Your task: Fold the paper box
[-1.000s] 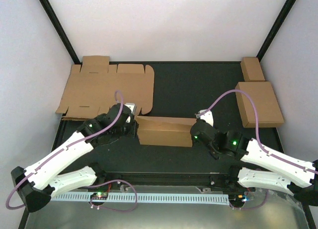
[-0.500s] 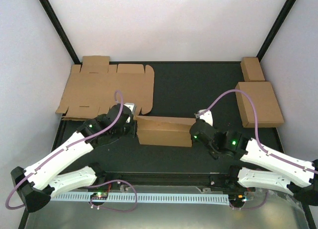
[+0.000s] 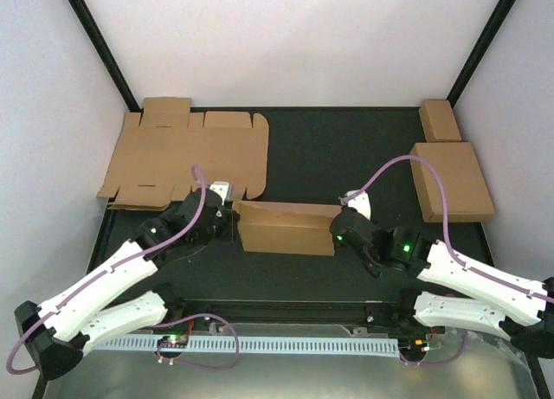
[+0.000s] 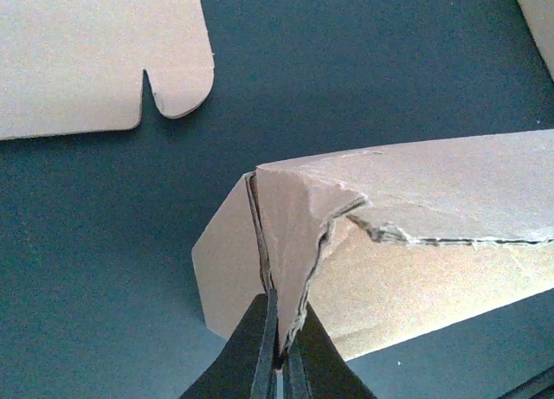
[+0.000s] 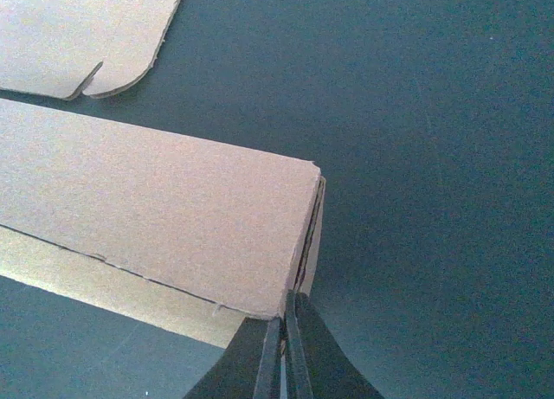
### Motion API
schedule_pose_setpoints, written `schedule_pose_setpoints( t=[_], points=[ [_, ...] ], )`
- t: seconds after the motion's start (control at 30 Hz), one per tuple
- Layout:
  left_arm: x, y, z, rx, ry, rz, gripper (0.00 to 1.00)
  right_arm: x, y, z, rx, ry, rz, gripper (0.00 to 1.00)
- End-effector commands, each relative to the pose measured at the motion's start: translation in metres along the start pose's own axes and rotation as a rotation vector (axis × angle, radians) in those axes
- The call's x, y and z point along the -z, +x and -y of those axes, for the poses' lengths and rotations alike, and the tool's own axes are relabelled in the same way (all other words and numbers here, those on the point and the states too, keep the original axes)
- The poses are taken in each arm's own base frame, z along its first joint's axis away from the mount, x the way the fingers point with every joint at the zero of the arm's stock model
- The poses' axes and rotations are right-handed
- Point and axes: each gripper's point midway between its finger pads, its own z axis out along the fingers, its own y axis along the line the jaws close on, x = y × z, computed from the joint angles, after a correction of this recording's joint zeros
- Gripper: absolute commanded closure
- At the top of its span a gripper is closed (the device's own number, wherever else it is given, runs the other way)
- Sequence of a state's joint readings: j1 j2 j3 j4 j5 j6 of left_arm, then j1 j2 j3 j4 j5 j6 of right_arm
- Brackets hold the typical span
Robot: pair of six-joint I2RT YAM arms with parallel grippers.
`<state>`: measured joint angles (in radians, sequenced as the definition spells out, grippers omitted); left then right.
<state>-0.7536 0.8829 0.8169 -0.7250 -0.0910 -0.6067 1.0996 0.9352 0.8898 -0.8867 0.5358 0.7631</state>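
The paper box [image 3: 286,228] is held up above mid-table between my grippers as a long, partly folded brown cardboard trough. My left gripper [image 3: 232,219] is at its left end. In the left wrist view that gripper [image 4: 283,330] is shut on the doubled end flaps of the box [image 4: 415,191], whose torn-looking edges rise from between the fingers. My right gripper [image 3: 336,228] is at the right end. There it [image 5: 284,311] is shut on the thin end wall of the box [image 5: 156,209].
A flat die-cut cardboard sheet [image 3: 186,157] lies at the back left, just behind the left arm; its rounded tabs [image 4: 177,79] [image 5: 112,79] show in both wrist views. A folded brown box [image 3: 450,181] and a smaller oblong one [image 3: 439,119] sit at the back right.
My left gripper has closed onto the box's left end flaps, and the left arm has shifted slightly left and lower. The right arm and the box have stayed put.
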Motion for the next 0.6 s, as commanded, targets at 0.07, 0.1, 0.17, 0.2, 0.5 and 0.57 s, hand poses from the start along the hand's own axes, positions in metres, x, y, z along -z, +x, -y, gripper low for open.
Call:
schedule_pose_setpoints(
  t=[0.07, 0.1, 0.17, 0.2, 0.5, 0.57],
  points=[
    [-0.026, 0.051, -0.017, 0.016, -0.037, -0.179, 0.98, -0.005, 0.015, -0.001, 0.030, -0.006, -0.061, 0.98],
    [-0.026, 0.051, -0.018, 0.017, -0.040, -0.180, 0.98, -0.005, 0.015, -0.001, 0.029, -0.006, -0.061, 0.98],
    [-0.025, 0.051, -0.018, 0.017, -0.043, -0.177, 0.98, -0.004, 0.015, -0.001, 0.028, -0.006, -0.059, 0.98],
    [-0.024, 0.050, -0.018, 0.015, -0.041, -0.174, 0.98, -0.004, 0.014, -0.001, 0.027, -0.007, -0.059, 0.98],
    [0.001, 0.022, -0.006, -0.004, -0.010, -0.093, 0.55, -0.004, 0.015, 0.000, 0.029, -0.002, -0.057, 0.98],
    [0.006, 0.016, -0.002, -0.010, 0.007, -0.070, 0.40, -0.005, 0.015, 0.000, 0.028, -0.001, -0.058, 0.98]
  ],
)
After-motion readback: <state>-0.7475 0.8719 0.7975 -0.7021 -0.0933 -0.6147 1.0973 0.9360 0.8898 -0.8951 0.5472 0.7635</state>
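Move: The left fingers are shut on the near corner of the paper box's left end; the box's middle lies about 13 cm to this hand's right, 2 cm ahead and some 3 cm lower. The flat cardboard's middle is roughly 20 cm ahead of it, 16 cm left and 12 cm below. From the right hand, pinching the other near corner, the box's middle is about 12 cm left, 3 cm ahead and 4 cm down. The left hand eases its pinched corner half a centimetre right and forward, then opens halfway; the right keeps pinching. ##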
